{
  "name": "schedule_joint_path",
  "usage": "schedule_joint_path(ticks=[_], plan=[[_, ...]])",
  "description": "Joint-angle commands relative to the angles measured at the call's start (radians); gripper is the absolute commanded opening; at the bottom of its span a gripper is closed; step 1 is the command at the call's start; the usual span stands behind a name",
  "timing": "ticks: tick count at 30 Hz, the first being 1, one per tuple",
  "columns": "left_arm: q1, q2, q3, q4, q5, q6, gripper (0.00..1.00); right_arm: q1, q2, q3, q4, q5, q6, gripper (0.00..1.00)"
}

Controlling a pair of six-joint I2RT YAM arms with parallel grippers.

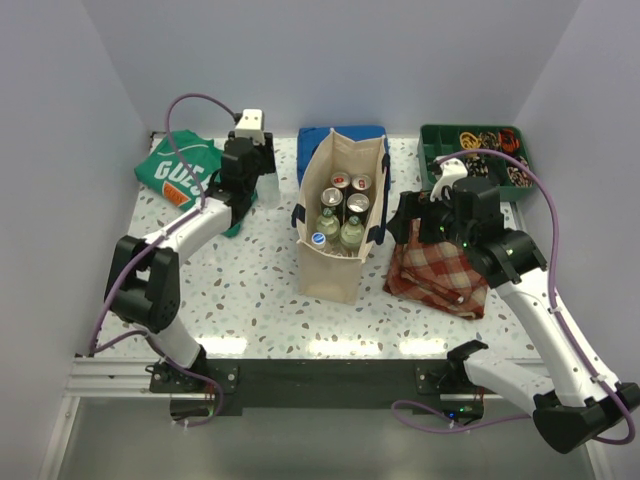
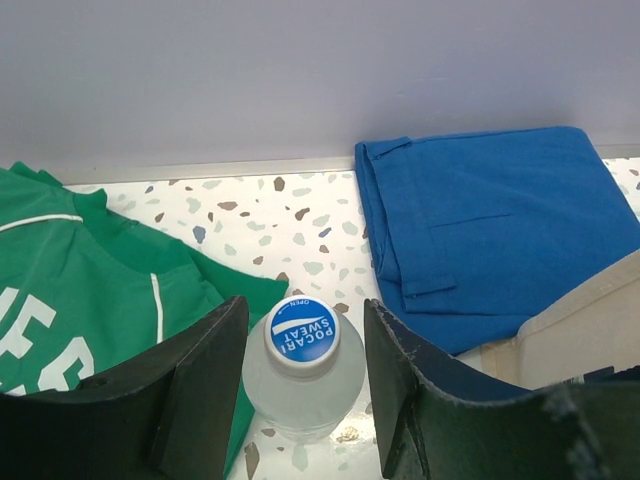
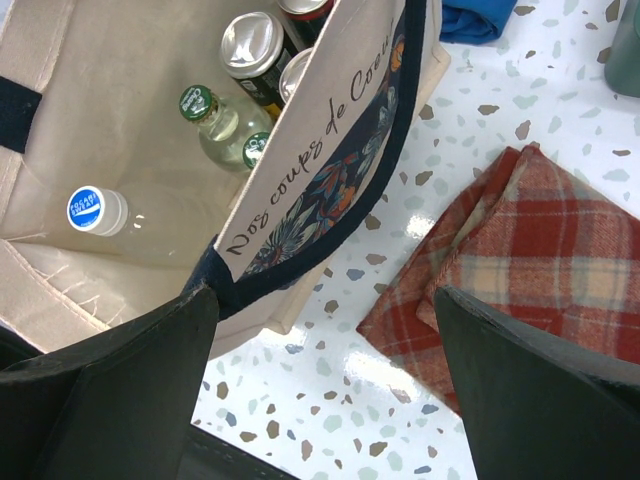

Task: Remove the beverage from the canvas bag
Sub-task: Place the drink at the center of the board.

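The cream canvas bag [image 1: 333, 268] stands upright mid-table, holding several cans and bottles [image 1: 341, 206]. In the right wrist view a blue-capped bottle [image 3: 86, 208], a green-capped bottle [image 3: 198, 103] and a can [image 3: 250, 40] show inside the canvas bag [image 3: 120, 120]. A clear Pocari Sweat bottle [image 2: 303, 335] stands on the table left of the bag, outside it. My left gripper [image 2: 305, 308] straddles its neck, open, with a gap on each side. My right gripper [image 3: 325, 295] hangs open over bare table between the bag and the plaid cloth, with nothing between its fingers.
A green T-shirt [image 1: 178, 165] lies at the back left, touching the bottle's left side. A folded blue cloth [image 1: 345, 135] sits behind the bag. A red plaid cloth [image 1: 445, 270] lies right of the bag, and a green tray [image 1: 432, 140] of small items is at the back right.
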Motion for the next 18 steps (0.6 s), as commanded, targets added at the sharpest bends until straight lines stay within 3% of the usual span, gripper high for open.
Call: schedule_joint_path(ticks=[1,8,9,12,18], plan=[[0.008,-0.063,-0.007,0.047,-0.019,-0.015,0.56,0.002,-0.003,0.006,0.03,-0.018,-0.005,0.94],[0.008,-0.135,0.026,-0.009,0.004,-0.007,0.75,0.002,-0.008,0.004,0.044,-0.032,0.003,0.94],[0.008,-0.145,0.03,-0.02,0.016,-0.007,0.85,0.002,-0.008,0.004,0.045,-0.038,0.006,0.94],[0.008,-0.193,0.042,-0.055,0.045,-0.009,1.0,0.0,-0.013,0.0,0.064,-0.057,0.023,0.94],[0.008,-0.262,0.085,-0.167,0.191,-0.02,1.0,0.002,0.0,-0.008,0.104,-0.109,0.098,0.95]])
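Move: The drink bottle, already set down, stands upright between the left hand's half-open fingers: roughly 1 cm ahead, not off to either side, its middle some 7 cm lower. The green shirt lies about 18 cm to the left of the bottle and 5 cm farther out, the blue cloth about 18 cm to its right and 10 cm farther, the canvas bag about 16 cm to its right and 10 cm nearer. From the right hand the bottle is about 24 cm ahead, 33 cm left and 12 cm lower. Leaving the already released bottle standing, the left hand starts slowly, then gathers speed upward from around the cap by some 8 cm, drawing back towards its base by about 4 cm as it goes. On the way its fingers spread from about half open to fully open, clear of the bottle on both sides, and the wrist tips the fingertips slightly upward. ##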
